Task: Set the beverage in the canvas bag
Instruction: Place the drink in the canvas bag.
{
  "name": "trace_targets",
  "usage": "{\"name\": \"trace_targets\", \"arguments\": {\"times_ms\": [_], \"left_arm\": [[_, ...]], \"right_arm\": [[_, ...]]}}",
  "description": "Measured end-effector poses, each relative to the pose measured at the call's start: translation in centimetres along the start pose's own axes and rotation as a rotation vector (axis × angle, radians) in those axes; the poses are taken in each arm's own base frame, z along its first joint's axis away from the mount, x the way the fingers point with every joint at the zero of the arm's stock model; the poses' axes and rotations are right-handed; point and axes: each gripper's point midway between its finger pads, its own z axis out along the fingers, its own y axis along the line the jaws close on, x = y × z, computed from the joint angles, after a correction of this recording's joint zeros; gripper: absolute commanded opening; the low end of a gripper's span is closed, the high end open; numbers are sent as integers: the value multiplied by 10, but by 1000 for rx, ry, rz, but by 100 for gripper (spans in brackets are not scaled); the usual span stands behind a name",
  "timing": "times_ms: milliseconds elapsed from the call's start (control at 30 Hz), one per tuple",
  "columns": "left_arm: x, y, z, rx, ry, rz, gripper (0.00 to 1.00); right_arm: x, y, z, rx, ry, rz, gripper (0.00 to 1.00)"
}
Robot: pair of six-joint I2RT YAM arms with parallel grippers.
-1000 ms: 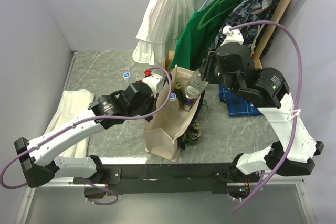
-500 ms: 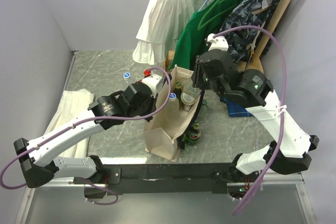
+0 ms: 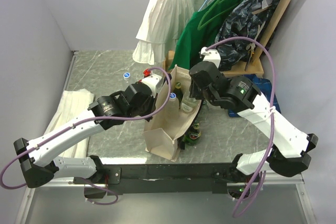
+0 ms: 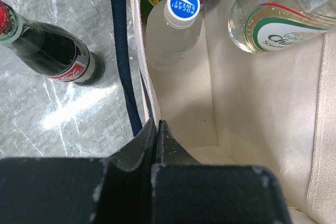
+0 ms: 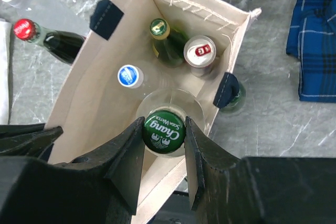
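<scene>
The canvas bag [image 3: 161, 132] stands upright mid-table, cream with navy handles, its mouth open. My left gripper [image 4: 156, 128] is shut on the bag's left rim [image 4: 148, 85], next to a navy strap. The beverage [image 5: 164, 136] is a clear glass soda-water bottle with a green cap. My right gripper [image 5: 164, 127] is shut on its neck, holding it upright inside the bag's mouth, near the right wall. In the left wrist view the bottle's labelled body [image 4: 273, 17] hangs inside the bag, above the floor.
Inside the bag stand a blue-capped bottle [image 5: 129, 75], a green bottle [image 5: 159, 27] and a can [image 5: 200, 52]. Outside are a red-capped cola bottle [image 5: 25, 29], a green bottle [image 3: 193, 136] by the right wall, a plaid cloth [image 5: 315, 35], a white folded cloth [image 3: 68, 111] and hanging clothes [image 3: 168, 19].
My right arm has swung left and down, bringing the bottle from above the bag's far right corner into its mouth. The left arm and the bag have stayed put.
</scene>
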Motion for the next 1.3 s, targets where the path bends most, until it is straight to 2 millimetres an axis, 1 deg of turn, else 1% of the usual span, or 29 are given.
{"name": "trace_targets", "arguments": {"times_ms": [300, 467, 833, 967, 1300], "left_arm": [[0, 1, 0, -4, -2, 0, 1], [0, 1, 0, -3, -2, 0, 1], [0, 1, -1, -4, -3, 0, 1], [0, 1, -2, -4, -3, -1, 1], [1, 2, -2, -4, -4, -3, 1]], "right_arm": [[13, -3, 12, 31, 9, 6, 0], [16, -2, 19, 40, 7, 11, 0], [39, 1, 45, 67, 42, 11, 0], [48, -1, 52, 79, 61, 10, 0], [62, -5, 72, 107, 94, 24, 0]]}}
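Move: The Chang soda bottle hangs by its cap from the right hand. It goes to the free patch of bag floor about 2 cm ahead, 1 cm left and 29 cm below this hand. Around that patch, the Pocari bottle is some 3 cm ahead and 4 cm left, the can 10 ahead and 2 right, the green bottle 11 ahead and 4 left, their middles 20-odd cm below. From the left hand the patch lies about 6 ahead, 12 right and 21 below. Keep the pinch on the Chang bottle's green cap and lower the right hand about 9 cm down into the canvas bag. Ease it roughly 2 cm forward as it sinks, taking the bottle down beside the Pocari bottle, and tip the fingers slightly further down. Hold the left gripper still, shut on the bag's left rim. ##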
